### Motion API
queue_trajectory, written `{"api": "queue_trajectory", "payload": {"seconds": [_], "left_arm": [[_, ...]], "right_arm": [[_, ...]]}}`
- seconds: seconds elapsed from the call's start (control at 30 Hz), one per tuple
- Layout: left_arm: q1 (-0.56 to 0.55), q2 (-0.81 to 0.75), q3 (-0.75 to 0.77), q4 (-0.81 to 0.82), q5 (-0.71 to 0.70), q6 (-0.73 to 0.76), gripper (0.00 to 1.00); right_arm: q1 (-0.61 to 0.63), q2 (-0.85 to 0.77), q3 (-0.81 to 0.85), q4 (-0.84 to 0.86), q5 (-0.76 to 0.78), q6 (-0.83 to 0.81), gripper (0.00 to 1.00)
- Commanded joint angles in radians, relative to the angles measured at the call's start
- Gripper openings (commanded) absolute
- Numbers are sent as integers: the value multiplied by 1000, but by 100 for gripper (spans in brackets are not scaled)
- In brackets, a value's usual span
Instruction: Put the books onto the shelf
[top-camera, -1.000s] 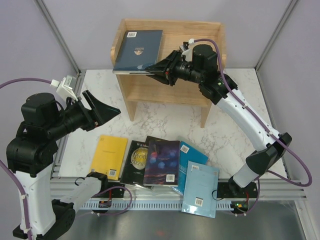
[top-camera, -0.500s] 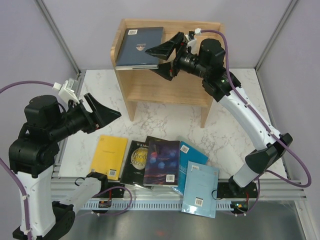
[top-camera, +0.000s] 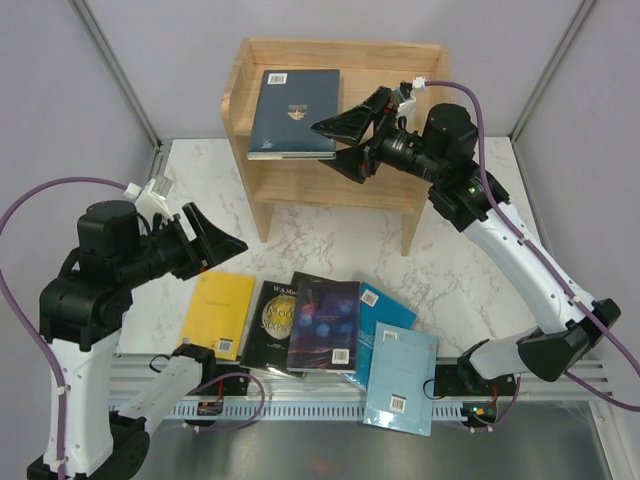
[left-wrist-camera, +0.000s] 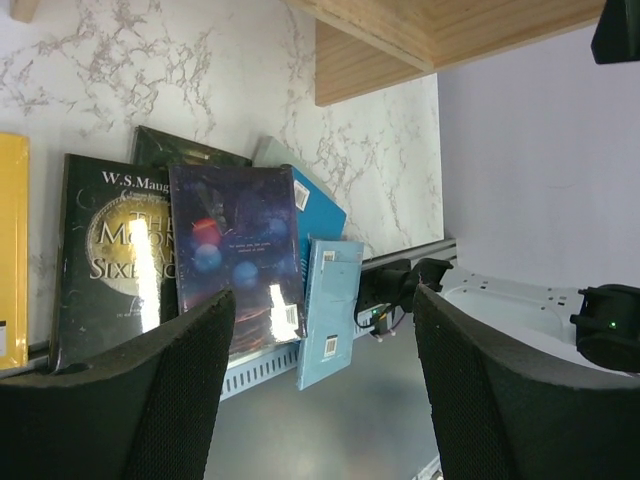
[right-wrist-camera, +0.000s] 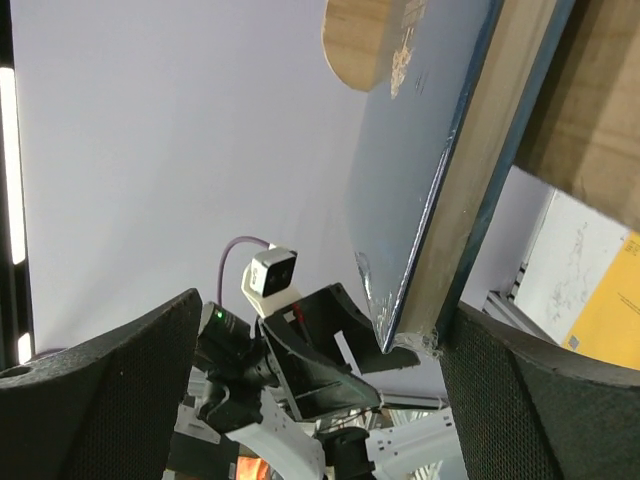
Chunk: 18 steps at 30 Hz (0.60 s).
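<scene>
A navy book (top-camera: 292, 112) lies flat on the top tier of the wooden shelf (top-camera: 390, 182), its near edge just past the front rim. My right gripper (top-camera: 328, 142) stands open beside that book's near right corner, gripping nothing. In the right wrist view the navy book (right-wrist-camera: 420, 170) has its corner between the wide jaws of the right gripper (right-wrist-camera: 320, 390). On the table lie a yellow book (top-camera: 222, 312), a black book with a gold title (top-camera: 268, 325), a dark purple one (top-camera: 324, 325), a teal one (top-camera: 388, 308) and a light blue one (top-camera: 402, 377). My left gripper (top-camera: 226, 254) hangs open above the yellow book.
The light blue book (left-wrist-camera: 330, 310) overhangs the table's front rail (top-camera: 300, 408). The shelf's lower tier (top-camera: 330, 185) stands open to the front. Grey walls close in both sides. The left arm (right-wrist-camera: 290, 370) shows beyond the book in the right wrist view.
My right gripper opened, let go of the navy book and drew back to the right; the book now lies flat on the top tier. The left arm shifted right and lower, toward the books.
</scene>
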Motion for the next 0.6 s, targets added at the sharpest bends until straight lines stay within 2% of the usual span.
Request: {"api": "queue_trajectory", "payload": {"seconds": [0.0, 0.2, 0.3, 0.4, 0.43, 0.5, 0.53, 0.57], "left_arm": [[5, -5, -11, -1, -5, 21, 75], [4, -5, -45, 19, 3, 7, 74], [5, -5, -52, 27, 5, 2, 73], [4, -8, -63, 28, 5, -1, 73], [4, -8, -65, 28, 5, -2, 73], [4, -11, -72, 30, 6, -4, 73], [4, -17, -74, 31, 6, -4, 73], [4, -17, -77, 30, 5, -4, 73]], "right_arm": [[-12, -23, -85, -148, -15, 27, 98], [-7, -25, -75, -232, -40, -23, 98], [-9, -26, -45, -280, -35, -52, 93], [-9, -37, -42, -285, -29, -55, 76], [-9, -42, -39, -285, -23, -54, 65], [-9, -45, -26, -285, -17, -52, 56], [-9, -45, -20, -285, -14, -49, 46], [-9, -45, -13, -285, -12, -49, 41]]}}
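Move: The right hand, empty and wide open, is at the near right corner of the navy book on the upper shelf; the book's middle lies about 11 cm ahead, 9 cm to the left and 4 cm lower. The upper shelf board's middle is some 13 cm ahead, 1 cm to the right and 6 cm down, the shelf's left side panel roughly 12 cm ahead and 20 cm left. From the left hand, the navy book's middle is about 26 cm ahead, 16 cm right and 7 cm higher. The right hand eases back about 1.5 cm and then drops some 5 cm, its fingers tipping down roughly 10 degrees, so that the navy book's near right corner, overhanging the shelf front, comes midway between the upper and lower fingers. Held nearly still there, the fingers close from wide open to under half, one above the cover and one beneath, right up to the book, while the open, empty left hand sinks about 2 cm over the table. ##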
